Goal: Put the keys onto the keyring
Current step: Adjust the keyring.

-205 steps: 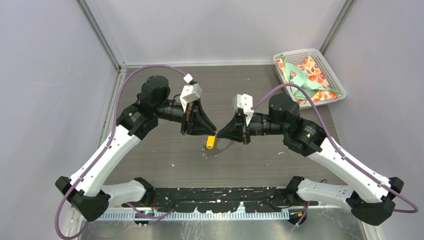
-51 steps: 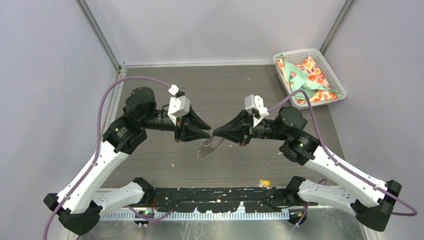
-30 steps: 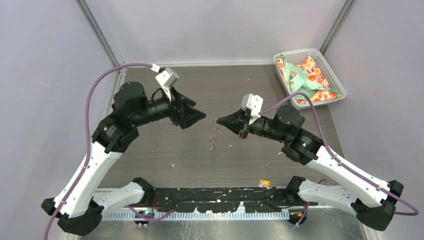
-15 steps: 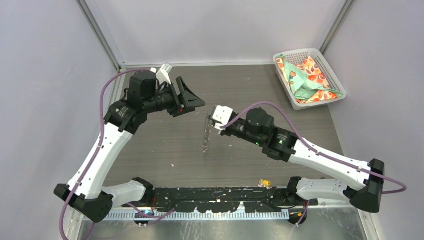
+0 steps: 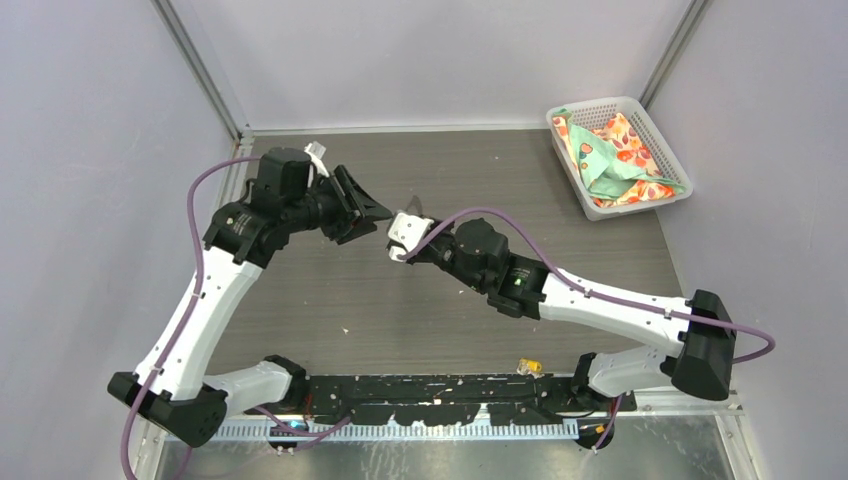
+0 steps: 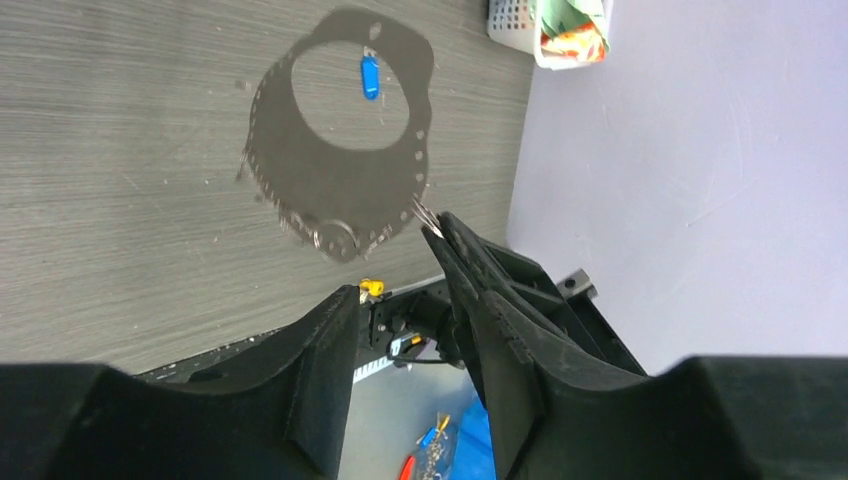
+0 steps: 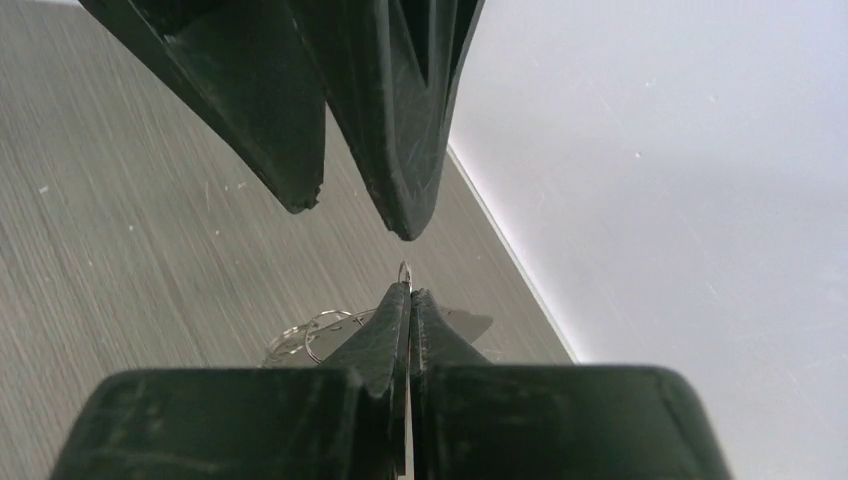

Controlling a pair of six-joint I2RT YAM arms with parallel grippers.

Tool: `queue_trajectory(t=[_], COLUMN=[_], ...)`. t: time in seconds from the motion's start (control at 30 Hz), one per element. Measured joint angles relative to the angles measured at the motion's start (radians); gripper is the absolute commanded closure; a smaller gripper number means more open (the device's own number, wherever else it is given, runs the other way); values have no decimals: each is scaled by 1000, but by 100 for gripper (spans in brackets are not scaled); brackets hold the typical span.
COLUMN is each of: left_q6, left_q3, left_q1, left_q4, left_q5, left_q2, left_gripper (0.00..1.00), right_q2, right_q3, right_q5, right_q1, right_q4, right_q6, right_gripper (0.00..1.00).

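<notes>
My right gripper is shut on the keyring, and a thin wire loop sticks out of its tips. In the left wrist view the keyring hangs as a wide grey loop from those tips, with the blue key showing inside its upper part. My left gripper is open and empty, its fingers pointing at the right tips from just beyond. In the top view it sits left of the right wrist. The yellow key lies alone at the table's near edge.
A white basket holding patterned cloth stands at the back right corner. The black mounting rail runs along the near edge. Grey walls close in the left, back and right sides.
The right arm has swung left with the keyring, up to the left gripper. The left gripper has turned and its jaws have widened. The yellow key, near the grippers at first, has lain at the near edge since.
</notes>
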Motion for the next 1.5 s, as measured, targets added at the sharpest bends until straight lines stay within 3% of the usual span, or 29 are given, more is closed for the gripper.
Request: queue_trajectory(t=[0.3,1.07,1.37,1.5], left_q6=[-29,-91,-100,-110], left_q3=[0,-4,-4,-4], left_q1=[37,69,71,73], left_q4=[-26,-65,-81,-85], left_q5=[-69,-98,-111,-124], left_q2=[7,16,16,16], left_gripper=[57,82,86,98], right_q2=[55,147,177,203], right_q3=[26,60,72,88], right_q5=[14,77,109,129], right_q1=[44,107,121,131], right_q4=[101,163,192,201], right_q6=[-1,-53,-81,-103], right_gripper=[99,99,99,99])
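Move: The left hand, half open, goes for the small wire ring on the keyring's edge, held in the right fingertips: about 2 cm ahead of it, 3 cm to its right and 3 cm below. For the right hand, that ring is right at its fingertips, and the left hand, where the ring is taken, is about 2 cm back, 3 cm left and 2 cm up. On the table some 31 cm below both, the blue key tag lies 16 cm ahead and 24 cm right of the left hand, the yellow one 12 cm back and 26 cm right. The right hand keeps its pinch on the keyring's small wire ring and carries it about 6 cm to the left, easing slightly back, so that it comes up to the left fingertips. The left hand first goes forward and left while sinking, then creeps on left and down, some 4 to 5 cm in all and turning about 15 degrees, mostly counter-clockwise, as its fingers close from half open to nearly shut on the ring just beyond the right fingertips. ##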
